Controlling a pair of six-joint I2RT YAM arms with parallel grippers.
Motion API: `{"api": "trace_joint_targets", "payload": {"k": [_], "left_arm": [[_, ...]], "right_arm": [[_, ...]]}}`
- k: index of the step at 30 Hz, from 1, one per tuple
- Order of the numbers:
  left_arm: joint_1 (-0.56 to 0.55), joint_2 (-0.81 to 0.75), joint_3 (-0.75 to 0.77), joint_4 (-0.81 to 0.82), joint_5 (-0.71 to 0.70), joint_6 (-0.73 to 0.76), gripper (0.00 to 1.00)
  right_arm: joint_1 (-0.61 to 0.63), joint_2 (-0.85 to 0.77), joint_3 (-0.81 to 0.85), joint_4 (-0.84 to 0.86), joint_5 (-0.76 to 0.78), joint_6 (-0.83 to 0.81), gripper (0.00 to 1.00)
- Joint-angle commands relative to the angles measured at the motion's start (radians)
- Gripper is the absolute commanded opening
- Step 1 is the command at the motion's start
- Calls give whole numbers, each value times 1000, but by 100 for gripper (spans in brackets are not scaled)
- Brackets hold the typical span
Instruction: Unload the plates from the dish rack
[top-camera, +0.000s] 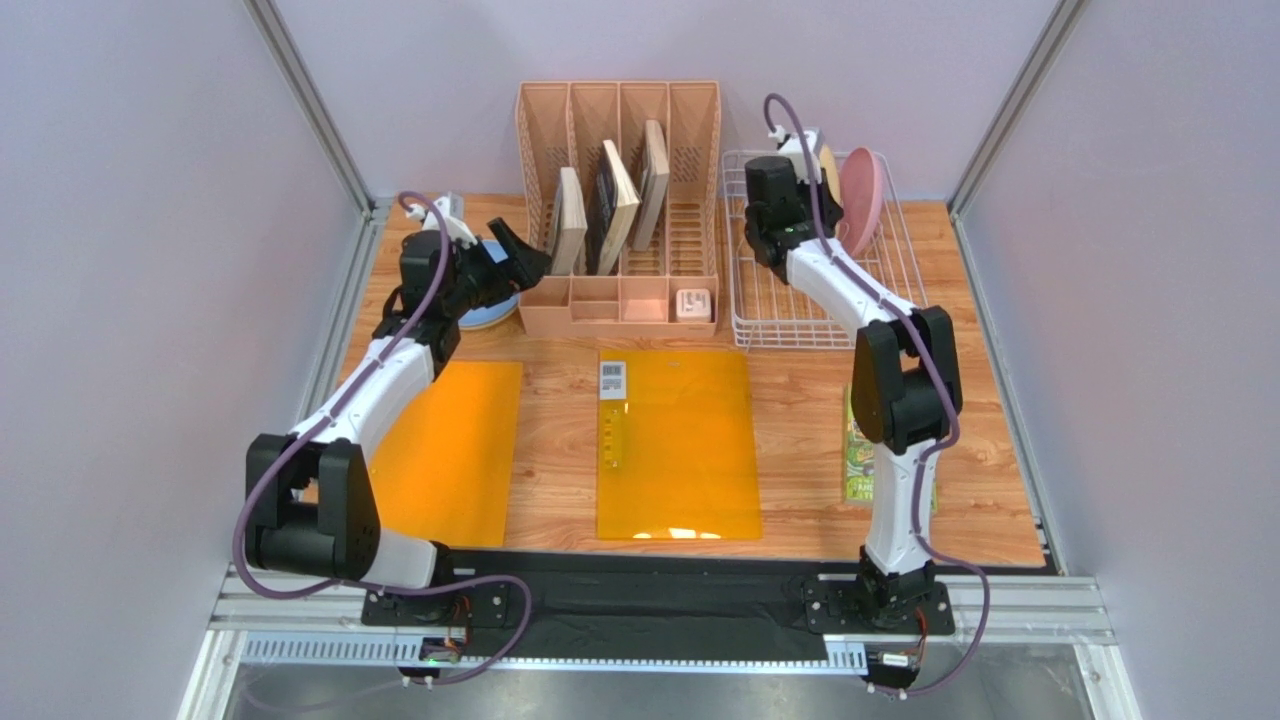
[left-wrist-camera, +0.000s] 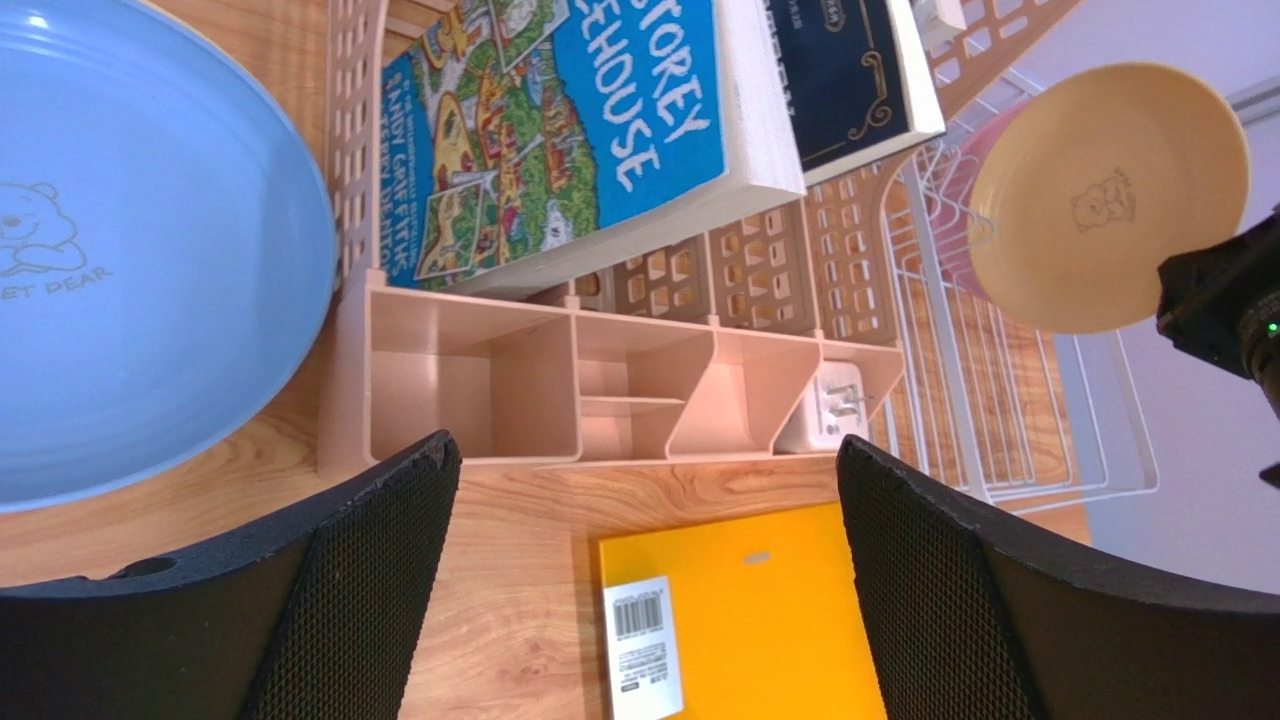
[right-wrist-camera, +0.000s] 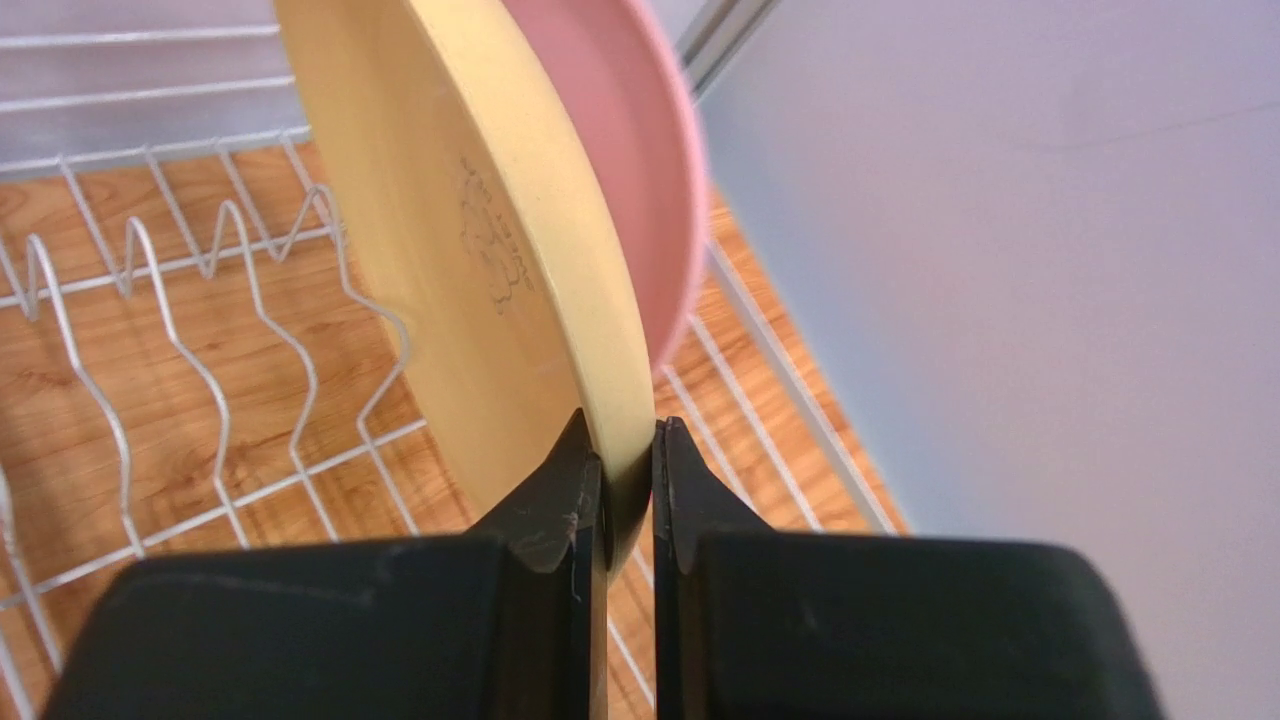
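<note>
The white wire dish rack (top-camera: 819, 285) stands at the back right. My right gripper (right-wrist-camera: 619, 443) is shut on the rim of the pale yellow plate (right-wrist-camera: 451, 225), which stands upright in the rack. A pink plate (right-wrist-camera: 639, 165) stands right behind it, also upright. The light blue plate (left-wrist-camera: 135, 255) lies flat on the table at the back left, beside the organizer. My left gripper (left-wrist-camera: 646, 585) hovers over the table just right of the blue plate, open, with nothing between its fingers. The left wrist view also shows the yellow plate (left-wrist-camera: 1104, 195) in the rack (left-wrist-camera: 1022, 405).
A pink-beige slotted organizer (top-camera: 619, 293) with several books stands at the back centre, a white charger (top-camera: 693, 303) in its front tray. Two orange folders (top-camera: 676, 443) (top-camera: 448, 450) lie flat on the table. A green book (top-camera: 857, 458) lies by the right arm. Grey walls enclose the table.
</note>
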Motion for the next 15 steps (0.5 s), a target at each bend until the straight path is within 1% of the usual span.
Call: {"api": "trace_joint_targets", "payload": {"k": [1, 2, 3, 4, 6, 7, 9, 10, 12, 13, 14, 15], "left_arm": [[-19, -54, 80, -34, 3, 38, 100], [-20, -59, 83, -39, 18, 38, 100], [-20, -64, 82, -39, 26, 34, 100], [-22, -76, 76, -33, 34, 29, 100], [-22, -87, 62, 7, 70, 11, 100], [-23, -90, 60, 15, 81, 5, 100], [-23, -94, 68, 24, 115, -6, 100], [-25, -97, 69, 30, 124, -8, 100], [-25, -96, 66, 64, 159, -22, 100], [-25, -93, 66, 79, 172, -38, 100], [-25, -90, 66, 110, 202, -54, 100], [-26, -84, 65, 127, 218, -64, 100]], "right_arm": [[79, -193, -94, 351, 167, -120, 0], [93, -219, -111, 354, 184, -122, 0], [96, -244, -143, 338, 183, -78, 0], [100, -305, -153, 255, 177, -22, 0], [107, -356, -171, 148, 132, 65, 0], [108, -405, -192, 80, 117, 140, 0], [108, -453, -209, 9, 25, 200, 0], [110, -476, -223, -64, -9, 255, 0], [111, -546, -252, -124, -155, 283, 0], [111, -565, -257, -158, -199, 303, 0], [110, -600, -260, -188, -330, 358, 0], [108, -615, -263, -207, -404, 374, 0]]}}
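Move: Some 45 cm to the right hand's left and 10 cm back, at about its own height, wait the left hand's open fingers. Between them, about 33 cm left of the right hand and 8 cm lower, stands the book rack; the pink plate is 5 cm right, 4 cm ahead and 6 cm below. From the left hand, the yellow plate lies roughly 43 cm right and 15 cm ahead, the blue plate 11 cm left, 2 cm ahead, 17 cm below. Rising about 13 cm while drawing back 10 cm and slightly left, the right hand keeps its pinch on the yellow plate's edge, lifting it away from the pink plate and tipping its fingers up roughly 20 degrees. The left hand, still wide open and empty, rises some 5 cm and edges right towards the plate, turning slightly clockwise. ##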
